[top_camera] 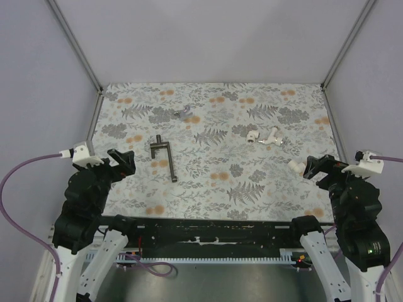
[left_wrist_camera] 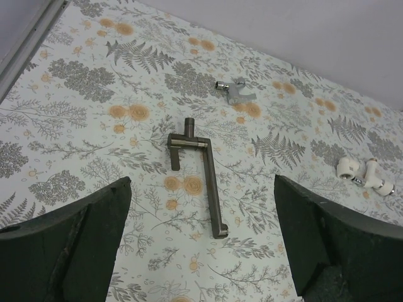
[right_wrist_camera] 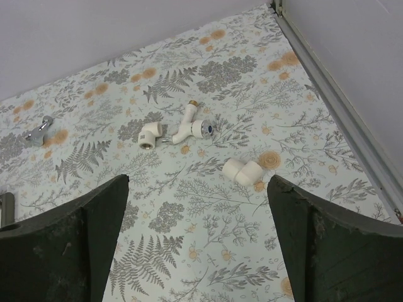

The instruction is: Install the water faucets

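Note:
Three small white faucet pieces lie on the floral table at the right. A white elbow (top_camera: 252, 135) (right_wrist_camera: 148, 134) lies next to a bent tap with a silvery end (top_camera: 272, 137) (right_wrist_camera: 189, 128). A second white elbow (top_camera: 296, 166) (right_wrist_camera: 242, 171) lies nearer, just ahead of my right gripper (top_camera: 315, 167) (right_wrist_camera: 198, 245), which is open and empty. My left gripper (top_camera: 123, 161) (left_wrist_camera: 201, 251) is open and empty at the near left. The left wrist view shows two of the white pieces (left_wrist_camera: 362, 175) at its right edge.
A dark T-shaped metal tool (top_camera: 165, 157) (left_wrist_camera: 201, 170) lies ahead of the left gripper. A tiny grey metal piece (top_camera: 183, 113) (left_wrist_camera: 236, 92) (right_wrist_camera: 39, 129) lies at the far middle. Grey walls with metal rails (top_camera: 93, 129) bound the table on the left, right and far sides.

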`<state>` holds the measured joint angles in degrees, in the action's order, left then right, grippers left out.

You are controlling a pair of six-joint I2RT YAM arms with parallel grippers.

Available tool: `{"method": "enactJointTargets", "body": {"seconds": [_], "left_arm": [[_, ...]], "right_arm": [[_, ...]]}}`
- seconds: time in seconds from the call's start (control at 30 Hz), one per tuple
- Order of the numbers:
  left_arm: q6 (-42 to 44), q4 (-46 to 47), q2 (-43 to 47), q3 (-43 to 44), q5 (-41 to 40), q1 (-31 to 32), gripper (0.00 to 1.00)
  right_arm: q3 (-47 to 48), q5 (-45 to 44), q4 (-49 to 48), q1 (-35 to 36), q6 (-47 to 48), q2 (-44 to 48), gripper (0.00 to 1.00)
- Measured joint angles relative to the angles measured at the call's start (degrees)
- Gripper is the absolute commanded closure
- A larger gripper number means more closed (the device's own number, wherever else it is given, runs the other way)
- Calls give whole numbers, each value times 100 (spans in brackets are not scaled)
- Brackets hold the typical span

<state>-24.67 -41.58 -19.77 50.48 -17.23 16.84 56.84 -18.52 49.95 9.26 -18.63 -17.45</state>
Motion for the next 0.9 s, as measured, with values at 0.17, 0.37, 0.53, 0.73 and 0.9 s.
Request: {"method": "enactJointTargets", "body": {"seconds": [0.17, 0.37, 0.53, 0.73, 0.9], "left_arm": [[0, 125, -118, -9, -76, 0, 0], [0, 151, -428, -22, -74, 0, 0], [4, 151, -538, -22, -81, 0, 2], [151, 256, -852, -20, -74, 0, 0], [505, 282, -1064, -20, -17, 0, 0]], "right_arm": [[-9, 68, -17, 0, 0, -166, 2], [-85, 636, -63, 0, -59, -214, 2], [-173, 955, -105, 0, -160, -332, 2], [-133, 1093, -212, 0, -374, -1373, 2], [-52, 1019, -273, 0, -605, -2559, 2]]}}
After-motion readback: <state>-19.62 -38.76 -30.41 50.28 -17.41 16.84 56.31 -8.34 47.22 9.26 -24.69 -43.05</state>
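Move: From the right hand, the white tap lies about 17 cm ahead, 8 cm left and 27 cm below; at about that same depth, the white elbow is some 18 cm ahead and 16 cm left, and the joined white fitting 7 cm ahead, 1 cm right. From the left hand, the dark faucet lies about 7 cm ahead, 7 cm right and 26 cm below, with the silver tap 25 cm ahead and 15 cm right, similarly low. Ease the open right gripper left at first, then drive it faster forward and down towards the white tap, about 8 cm forward, 7 cm down and 5 cm left in all, tipping the fingers some 25 degrees downward. Meanwhile bring the open left gripper slowly forward and down, about 4 cm, towards the dark faucet, tipping and rolling it slightly. Touch nothing yet. ##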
